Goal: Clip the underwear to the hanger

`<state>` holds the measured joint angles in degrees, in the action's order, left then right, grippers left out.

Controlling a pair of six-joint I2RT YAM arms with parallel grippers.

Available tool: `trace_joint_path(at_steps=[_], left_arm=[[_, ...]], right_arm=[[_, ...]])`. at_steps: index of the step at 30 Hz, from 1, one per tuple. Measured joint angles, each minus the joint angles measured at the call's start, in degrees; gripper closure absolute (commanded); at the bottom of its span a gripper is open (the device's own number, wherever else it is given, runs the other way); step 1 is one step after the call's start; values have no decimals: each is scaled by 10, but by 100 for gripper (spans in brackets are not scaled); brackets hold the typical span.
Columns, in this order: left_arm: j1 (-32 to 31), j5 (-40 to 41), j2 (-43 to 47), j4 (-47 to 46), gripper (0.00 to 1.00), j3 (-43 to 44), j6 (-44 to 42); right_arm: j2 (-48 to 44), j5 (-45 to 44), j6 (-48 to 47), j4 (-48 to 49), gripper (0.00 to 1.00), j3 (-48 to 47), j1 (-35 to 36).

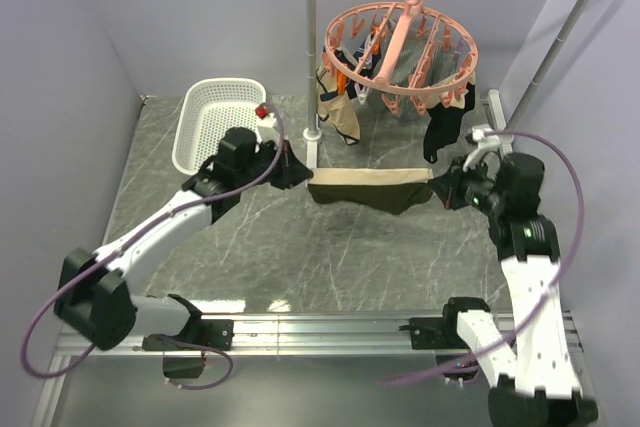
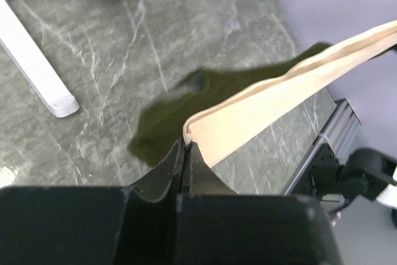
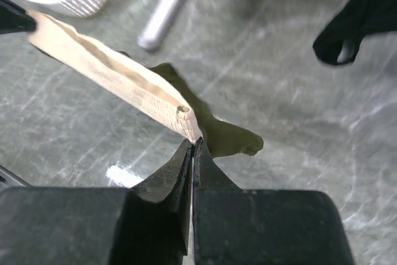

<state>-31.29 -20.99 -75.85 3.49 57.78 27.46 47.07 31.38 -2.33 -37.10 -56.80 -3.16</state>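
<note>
The olive-green underwear (image 1: 372, 193) with its beige waistband hangs stretched between both arms, above the marble table. My left gripper (image 1: 300, 173) is shut on the waistband's left end (image 2: 193, 130). At the other end, my right gripper (image 1: 438, 187) is shut on the right corner of the waistband (image 3: 189, 125). In both wrist views the green fabric (image 2: 180, 113) droops below the band (image 3: 226, 136). The salmon-pink round hanger (image 1: 400, 47) hangs from the grey rail behind, above and beyond the underwear, with several garments on its pegs.
A white basket (image 1: 215, 122) stands at the back left. The grey rail stand (image 1: 312, 47) has a white foot (image 2: 37, 69) on the table. A tan garment with dark trim (image 1: 338, 107) and a black garment (image 1: 445, 132) dangle from the hanger.
</note>
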Motion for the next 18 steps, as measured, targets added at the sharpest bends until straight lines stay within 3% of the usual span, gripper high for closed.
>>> trace_joint_path(at_steps=[9, 14, 18], left_arm=[[-11, -12, 168, 37, 100, -53, -47], [-30, -5, 170, 65, 99, -53, -71], [-44, 16, 72, 82, 96, -32, -69]], right_arm=[[-205, 41, 31, -17, 100, 29, 0], [-172, 29, 83, -11, 100, 57, 0], [-70, -24, 122, 14, 100, 110, 0]])
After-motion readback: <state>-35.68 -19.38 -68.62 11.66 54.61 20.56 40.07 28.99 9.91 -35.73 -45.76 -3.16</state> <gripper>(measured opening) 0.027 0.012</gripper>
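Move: The underwear is already pinched by both ends of its pale waistband, its middle about 13 cm to the left hand's right, 2 cm back and 5 cm lower. From that hand the round pink hanger's centre lies some 21 cm ahead, 18 cm right, 12 cm up, the basket 24 cm ahead, 26 cm left, 18 cm below. From the right hand the hanger is roughly 25 cm ahead, 8 cm left, 9 cm up, the hanging black garment 16 cm ahead, 4 cm right, 5 cm below. Both grippers keep their pinch on the waistband ends and flick the underwear: first back, roughly 7 cm, and up about 5 cm, fingers tipping up, then sharply down with the fingers tipping down again. On the downstroke the left sinks some 6 cm and comes slightly forward, while the right drops about 9 cm and swings 5 cm forward. ##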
